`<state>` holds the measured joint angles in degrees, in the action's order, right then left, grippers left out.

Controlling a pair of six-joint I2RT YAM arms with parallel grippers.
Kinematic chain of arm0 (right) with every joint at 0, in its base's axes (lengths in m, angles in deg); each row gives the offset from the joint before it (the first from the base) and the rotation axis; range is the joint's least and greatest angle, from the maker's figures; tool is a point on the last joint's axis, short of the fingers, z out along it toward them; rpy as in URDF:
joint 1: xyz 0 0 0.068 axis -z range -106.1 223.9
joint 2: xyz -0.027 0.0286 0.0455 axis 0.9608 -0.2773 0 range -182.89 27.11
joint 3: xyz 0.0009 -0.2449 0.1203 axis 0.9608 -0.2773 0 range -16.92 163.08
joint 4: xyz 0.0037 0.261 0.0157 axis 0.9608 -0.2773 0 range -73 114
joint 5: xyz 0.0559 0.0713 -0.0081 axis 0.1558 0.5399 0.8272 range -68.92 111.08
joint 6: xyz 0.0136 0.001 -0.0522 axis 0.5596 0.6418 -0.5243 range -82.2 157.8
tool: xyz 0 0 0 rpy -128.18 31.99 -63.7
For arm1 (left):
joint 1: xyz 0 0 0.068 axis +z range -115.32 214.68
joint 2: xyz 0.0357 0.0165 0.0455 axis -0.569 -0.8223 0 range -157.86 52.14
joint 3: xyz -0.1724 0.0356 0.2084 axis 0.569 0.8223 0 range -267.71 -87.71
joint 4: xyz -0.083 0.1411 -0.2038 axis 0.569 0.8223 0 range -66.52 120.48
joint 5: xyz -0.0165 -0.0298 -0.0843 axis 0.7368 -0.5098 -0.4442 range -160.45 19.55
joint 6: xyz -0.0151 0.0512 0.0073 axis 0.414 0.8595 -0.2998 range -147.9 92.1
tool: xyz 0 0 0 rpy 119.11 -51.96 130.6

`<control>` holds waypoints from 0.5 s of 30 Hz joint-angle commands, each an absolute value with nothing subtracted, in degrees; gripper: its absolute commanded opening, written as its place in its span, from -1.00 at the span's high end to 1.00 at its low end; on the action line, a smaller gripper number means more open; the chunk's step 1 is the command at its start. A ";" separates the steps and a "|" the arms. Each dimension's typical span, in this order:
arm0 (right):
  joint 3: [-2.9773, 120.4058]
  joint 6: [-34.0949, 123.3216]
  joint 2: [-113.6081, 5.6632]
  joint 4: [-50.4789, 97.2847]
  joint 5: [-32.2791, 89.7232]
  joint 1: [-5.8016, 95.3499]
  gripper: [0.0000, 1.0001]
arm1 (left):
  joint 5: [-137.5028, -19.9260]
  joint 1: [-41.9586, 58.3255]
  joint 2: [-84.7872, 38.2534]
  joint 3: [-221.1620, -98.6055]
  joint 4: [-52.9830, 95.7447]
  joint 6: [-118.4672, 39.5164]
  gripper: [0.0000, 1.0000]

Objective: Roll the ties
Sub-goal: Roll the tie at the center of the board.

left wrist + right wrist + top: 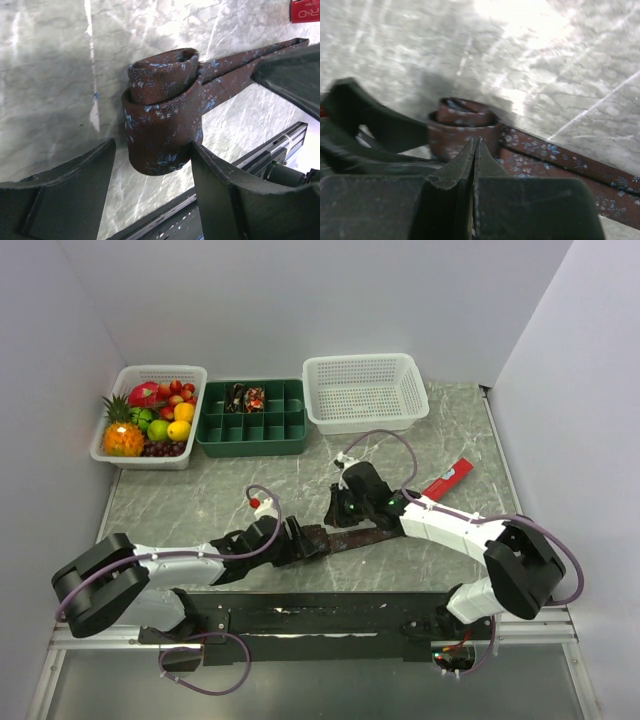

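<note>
A dark brown tie (161, 117) with small blue flowers lies on the marble table, one end wound into a loose roll. Its flat tail (560, 160) runs off to the right. My left gripper (152, 150) is open around the roll's near end. Its right finger (225, 185) touches the fabric and its left finger (75, 185) stands apart. In the top view the tie (350, 538) lies between the two arms. My right gripper (476, 142) is shut with nothing between its fingers, its tips low over the tail just beside the roll (462, 127).
A red flat bar (447, 479) lies just behind the right arm. Along the back stand a fruit basket (118, 452), a green divided tray (252, 436) holding small dark bundles (247, 398), and a white mesh basket (365, 415). A black rail (330, 615) runs along the near edge.
</note>
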<state>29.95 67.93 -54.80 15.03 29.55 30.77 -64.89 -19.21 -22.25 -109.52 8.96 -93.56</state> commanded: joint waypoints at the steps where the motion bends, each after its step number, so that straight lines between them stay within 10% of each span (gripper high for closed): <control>1: 32.21 67.24 -54.10 14.60 30.31 29.52 1.00 | -62.98 -19.99 -25.20 -110.57 8.02 -94.25 -0.36; 15: 32.65 68.82 -63.86 14.51 27.50 26.00 1.00 | -60.17 -20.07 -24.06 -110.92 10.04 -93.81 -0.35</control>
<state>30.83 68.30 -62.95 15.55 30.12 26.70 -63.01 -19.90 -24.50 -110.57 7.28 -93.61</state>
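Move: The tie's roll sits between and just past the left hand's open fingertips, about 1 cm ahead, 2 cm to the right and 1 cm lower. From the shut right fingertips the roll is some 4 cm back, 4 cm to the left and about 6 cm down. The unrolled tail lies flat, its middle about 3 cm back, 7 cm to the right and 8 cm below the right hand; the red box is roughly 24 cm right of that hand and 9 cm ahead. The right hand, fingers shut, hovers up a touch and then drops about 4 cm onto the tie's roll, drawing back some 2 cm towards the base and edging nearly as far left, until its closed tips meet the right-hand side of the outer wrap. Meanwhile the left hand stays almost still with its fingers part open around the roll, one fingertip still against the roll's edge, so the roll is kept in place as the other tips come down. ##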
